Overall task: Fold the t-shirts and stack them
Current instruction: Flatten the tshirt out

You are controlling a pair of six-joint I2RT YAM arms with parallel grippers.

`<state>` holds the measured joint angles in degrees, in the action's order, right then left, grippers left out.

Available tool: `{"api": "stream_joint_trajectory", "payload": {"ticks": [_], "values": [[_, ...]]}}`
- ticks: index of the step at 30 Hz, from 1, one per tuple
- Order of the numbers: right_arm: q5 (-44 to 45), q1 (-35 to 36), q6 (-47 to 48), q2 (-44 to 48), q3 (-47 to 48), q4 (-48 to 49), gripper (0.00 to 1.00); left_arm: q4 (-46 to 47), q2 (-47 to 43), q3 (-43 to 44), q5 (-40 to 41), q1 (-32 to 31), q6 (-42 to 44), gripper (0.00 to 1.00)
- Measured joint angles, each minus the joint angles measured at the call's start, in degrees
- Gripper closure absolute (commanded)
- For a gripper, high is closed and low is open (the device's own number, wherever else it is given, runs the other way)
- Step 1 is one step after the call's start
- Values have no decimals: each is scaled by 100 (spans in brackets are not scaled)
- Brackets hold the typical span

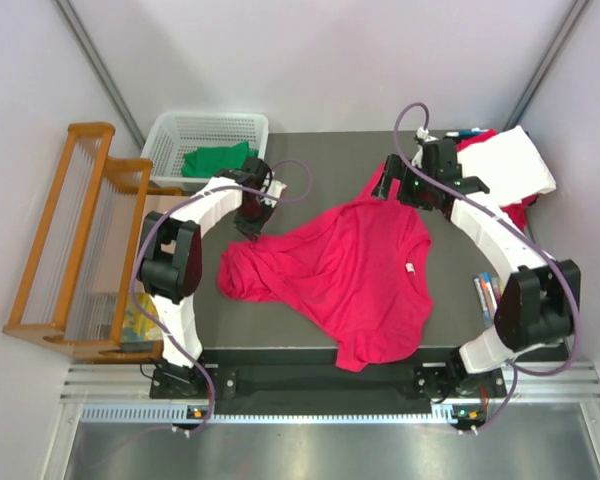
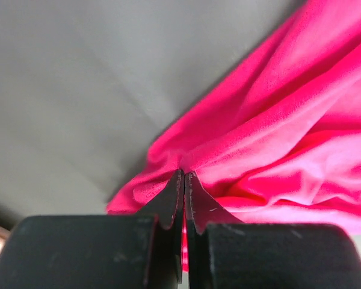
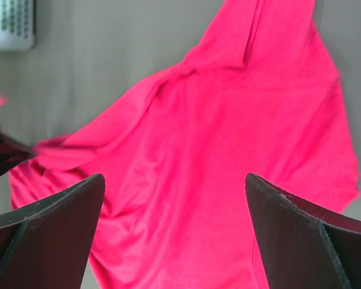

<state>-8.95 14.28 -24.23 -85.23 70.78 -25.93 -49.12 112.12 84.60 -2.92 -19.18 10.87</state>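
The crimson-pink t-shirt point(image 1: 355, 275) lies spread and rumpled on the dark table point(image 1: 310, 160), also filling the right wrist view point(image 3: 228, 150). My left gripper point(image 1: 252, 226) sits at the shirt's far left edge. Its jaws are shut point(image 2: 185, 173) on a pinch of the pink cloth point(image 2: 277, 132), which puckers toward the tips. My right gripper point(image 1: 388, 186) hovers over the shirt's far sleeve, wide open point(image 3: 174, 177) with nothing between the fingers. The green t-shirt point(image 1: 216, 160) lies in the basket. The white t-shirt point(image 1: 516, 162) lies folded at the back right.
A white lattice basket point(image 1: 205, 128) stands at the back left corner. A wooden rack point(image 1: 75, 240) stands left of the table. Coloured pens point(image 1: 487, 295) lie near the right edge. Some red cloth point(image 1: 516, 212) shows under the white shirt.
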Motion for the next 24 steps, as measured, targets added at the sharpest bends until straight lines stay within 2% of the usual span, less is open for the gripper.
{"api": "stream_joint_trajectory", "payload": {"ticks": [7, 12, 23, 24], "values": [[-140, -321, -48, -1591, 1008, 131, 0, -151, -13, 802, 295, 155, 46, 100], [-195, -365, -92, -2634, 1602, 103, 0, -221, -103, 870, 518, 337, 146, 100], [-345, -365, -155, -3314, 2024, -2, 0, -267, -127, 870, 595, 409, 249, 100], [-365, -365, -155, -3342, 2079, -4, 2, -269, -127, 870, 590, 409, 251, 100]]}}
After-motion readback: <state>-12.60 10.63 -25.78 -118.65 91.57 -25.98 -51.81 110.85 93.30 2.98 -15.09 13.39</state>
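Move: The right hand, open and some 16 cm above the cloth, is going for the t-shirt's far folded sleeve end, about 14 cm ahead and 2 cm left; the shirt's white tag lies 9 cm back and 5 cm right, the white stack 17 cm ahead and 29 cm right. The shut left hand is taking its pinched corner to bare table 6 cm ahead, 4 cm left and 3 cm lower; the basket is 23 cm ahead and 12 cm left, the bunched cloth 9 cm back and 2 cm left. Keeping the shirt's left corner pinched, the left hand draws it forward and up about 5 cm each, then nearly 4 cm left, away from the bunched cloth, its fingertips swinging slightly forward. Meanwhile the right hand, fingers wide open, reaches forward and sinks, about 10 cm each way, to just above the far folded sleeve, tipping its fingers some 15 degrees more downward and all but stopping there without closing. ##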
